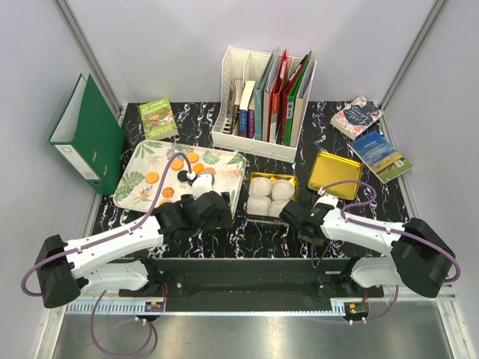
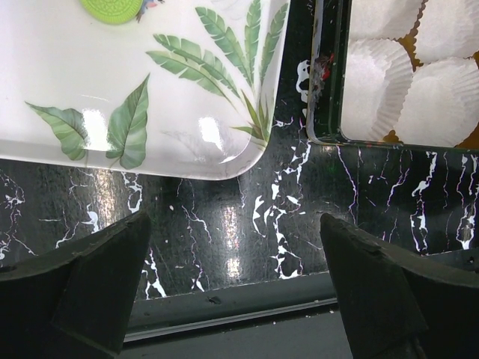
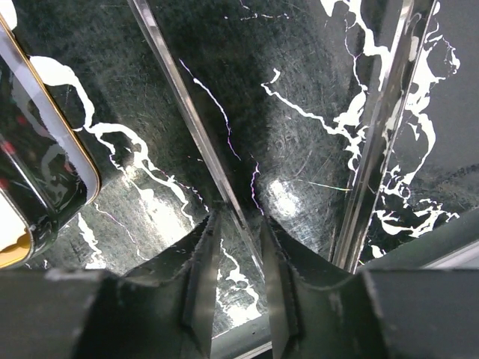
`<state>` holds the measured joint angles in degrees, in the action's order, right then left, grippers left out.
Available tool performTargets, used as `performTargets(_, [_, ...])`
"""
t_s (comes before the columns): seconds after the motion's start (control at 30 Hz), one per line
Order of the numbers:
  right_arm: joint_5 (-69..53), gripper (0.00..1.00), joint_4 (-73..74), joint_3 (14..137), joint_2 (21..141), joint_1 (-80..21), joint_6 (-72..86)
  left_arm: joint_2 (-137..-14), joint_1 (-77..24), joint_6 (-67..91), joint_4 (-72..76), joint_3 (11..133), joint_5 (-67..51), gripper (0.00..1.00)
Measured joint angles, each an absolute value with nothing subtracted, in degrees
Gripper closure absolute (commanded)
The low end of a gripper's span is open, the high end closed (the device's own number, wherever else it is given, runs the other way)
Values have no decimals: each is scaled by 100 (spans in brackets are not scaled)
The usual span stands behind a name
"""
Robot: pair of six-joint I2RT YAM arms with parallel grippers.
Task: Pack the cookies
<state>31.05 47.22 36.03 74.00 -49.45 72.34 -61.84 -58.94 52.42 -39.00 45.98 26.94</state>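
Several orange cookies (image 1: 193,158) and two black ones (image 1: 182,177) lie on the leaf-patterned tray (image 1: 142,161) at the left. A green cookie (image 2: 112,7) shows at the top edge of the left wrist view, on the tray (image 2: 187,112). The gold tin (image 1: 273,176) holds white paper cups (image 1: 262,187); it also shows in the left wrist view (image 2: 325,112). My left gripper (image 1: 217,213) (image 2: 236,224) is wide open and empty over the table, near the tray's front right corner. My right gripper (image 1: 292,213) (image 3: 239,217) is nearly shut and empty, low over the table right of the tin (image 3: 45,172).
The gold lid (image 1: 334,173) lies right of the tin. A white file rack (image 1: 262,93) with books stands at the back, a green binder (image 1: 90,134) at the left, a book (image 1: 159,118) behind the tray, and two books (image 1: 370,134) at the back right.
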Motion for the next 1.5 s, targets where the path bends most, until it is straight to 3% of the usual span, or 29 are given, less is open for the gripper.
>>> performTargets(0.3, [3098, 87, 4772, 3599, 7006, -4945, 7231, -6184, -5894, 5253, -3900, 4591, 2692, 1])
performTargets(0.7, [3555, 96, 5717, 4550, 5990, -4945, 6980, -6372, -5894, 5253, -3887, 4591, 2694, 1])
performTargets(0.77, [3708, 100, 5789, 4772, 5996, -4945, 6812, -6425, -5894, 5253, -3889, 4591, 2696, 1])
performTargets(1.07, [4713, 100, 5848, 5712, 6757, -4875, 5548, -6563, -5894, 5251, -3887, 4619, 2696, 1])
performTargets(1.17, [4803, 100, 5579, 5916, 7096, -4512, 4915, -6571, -5894, 5251, -3885, 4639, 2696, 1])
performTargets(1.3, [4139, 92, 4687, 5776, 7159, -3645, 3776, -6569, -5894, 5245, -3883, 4639, 2692, 1])
performTargets(1.4, [3301, 100, 3988, 5513, 7039, -2902, 3120, -6536, -5894, 5234, -3881, 4637, 2676, 1])
performTargets(1.5, [2598, 100, 3599, 5428, 7043, -2316, 2755, -6425, -5894, 5229, -3874, 4637, 2672, 1])
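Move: The right hand is low over the table, its half-open fingers astride the left arm of the metal tongs; the middle of the tongs is about 4 cm ahead, 2 cm to the right and 1 cm below. The box of paper cups stands some 12 cm ahead and 13 cm left, and the gold lid about 18 cm ahead and 5 cm right. From the left hand, the tongs lie about 27 cm right, 1 cm ahead and 11 cm below. Up, then forward: the right hand shuts its fingers on the left arm of the tongs, pinching it, and lifts about 14 cm. Still rising, it swings out roughly 14 cm and a little right towards the gold lid, sinking slightly at the end, while the fingers tip some 15 degrees outward and the hand turns a little counter-clockwise. ##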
